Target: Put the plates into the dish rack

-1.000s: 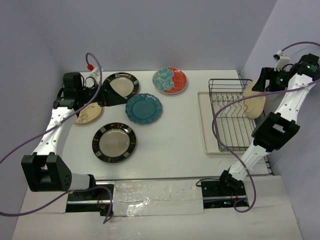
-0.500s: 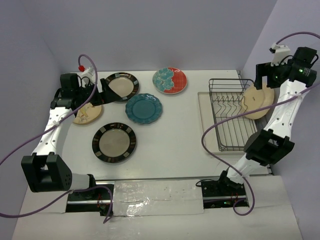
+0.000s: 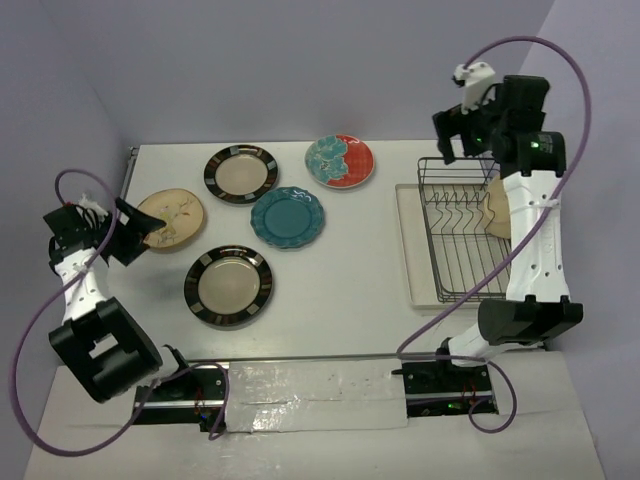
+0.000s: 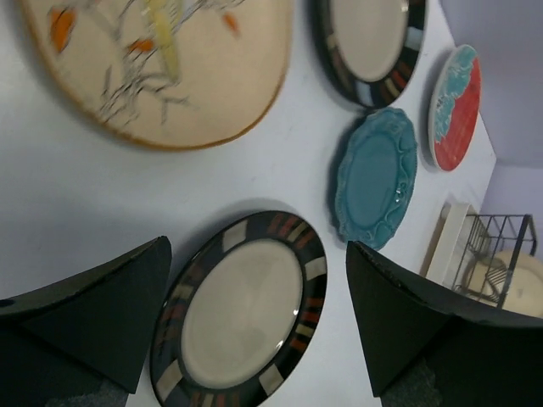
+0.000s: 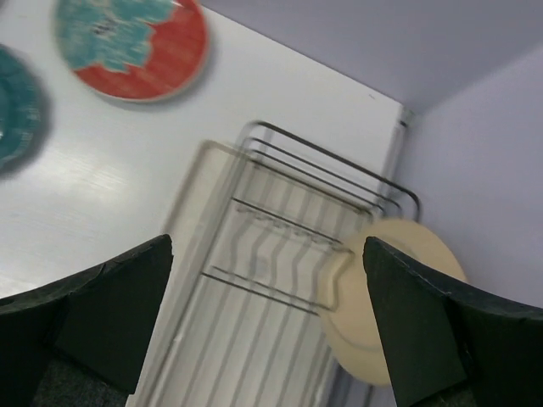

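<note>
Five plates lie flat on the table: a cream-tan painted plate [image 3: 172, 220], two striped-rim plates [image 3: 241, 172] [image 3: 228, 285], a scalloped teal plate [image 3: 288, 217] and a red flowered plate [image 3: 340, 160]. A sixth, cream-tan plate [image 3: 497, 208] leans on edge at the right side of the dish rack [image 3: 455, 235]. My left gripper [image 3: 135, 236] is open and empty at the table's left edge, beside the painted plate [image 4: 161, 68], with the near striped plate [image 4: 242, 309] between its fingers' line of sight. My right gripper [image 3: 452, 140] is open and empty, raised above the rack's far end [image 5: 288, 246]; the leaning plate [image 5: 399, 297] shows below it.
The rack stands on a cream tray [image 3: 410, 250] at the table's right, close to the purple side wall. Purple cables loop from both arms. The table's left edge runs just beside my left gripper. Walls close the back and both sides.
My right gripper has let go of the cream-tan plate, which now leans in the rack, and has risen up and leftward. My left arm has swung from the far striped plate back to the left edge.
</note>
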`<move>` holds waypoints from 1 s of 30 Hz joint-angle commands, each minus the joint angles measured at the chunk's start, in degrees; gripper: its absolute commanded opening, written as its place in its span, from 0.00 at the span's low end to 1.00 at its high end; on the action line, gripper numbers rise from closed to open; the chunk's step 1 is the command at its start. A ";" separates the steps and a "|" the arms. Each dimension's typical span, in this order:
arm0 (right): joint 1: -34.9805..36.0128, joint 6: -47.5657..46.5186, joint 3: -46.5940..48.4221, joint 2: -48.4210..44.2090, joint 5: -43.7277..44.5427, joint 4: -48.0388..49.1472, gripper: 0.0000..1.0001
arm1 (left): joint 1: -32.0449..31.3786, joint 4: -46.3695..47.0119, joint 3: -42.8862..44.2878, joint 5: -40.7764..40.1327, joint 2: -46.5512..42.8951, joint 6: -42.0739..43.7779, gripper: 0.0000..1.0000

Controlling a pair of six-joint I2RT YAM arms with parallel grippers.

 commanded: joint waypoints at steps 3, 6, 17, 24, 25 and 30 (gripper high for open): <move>10.99 4.79 -0.64 0.00 3.01 5.01 1.00 | 7.22 9.41 -7.38 7.09 4.48 -6.35 0.89; 14.95 5.05 -0.64 0.36 4.24 5.63 1.00 | 10.12 15.12 -9.49 7.80 6.94 -8.28 0.87; 22.77 4.70 -3.54 -0.87 4.06 5.54 1.00 | 12.59 39.73 -13.20 9.20 24.59 -20.49 0.72; 25.68 3.64 -4.87 -1.05 5.03 5.89 1.00 | 9.96 42.83 -8.45 5.61 33.13 -21.12 0.59; 25.77 3.56 -4.52 -0.70 5.03 5.81 1.00 | 9.52 42.83 -7.40 5.26 33.75 -21.12 0.58; 26.21 3.47 -2.58 0.71 5.12 5.10 1.00 | 7.14 44.23 -5.20 3.67 38.83 -24.01 0.48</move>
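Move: The tan bird plate lies flat about 14 cm ahead of my left hand, neither left nor right of it, some 15 cm below. Of the two dark-rimmed plates, the near one is roughly 8 cm back and 17 cm right of my left hand, and the far one about 29 cm ahead and 22 cm right. From my right hand the bird plate is about 79 cm left, 7 cm ahead and 37 cm down. I drop my left hand some 14 cm to table height, easing left about 6 cm and slightly back, then push forward so my fingers straddle the bird plate's near-left rim. On the way I roll its left side down roughly 20 degrees, turn it a little counter-clockwise, and close from nearly wide open to about half. My open, empty right hand swings left, away from the rack, dipping slightly near the end. ##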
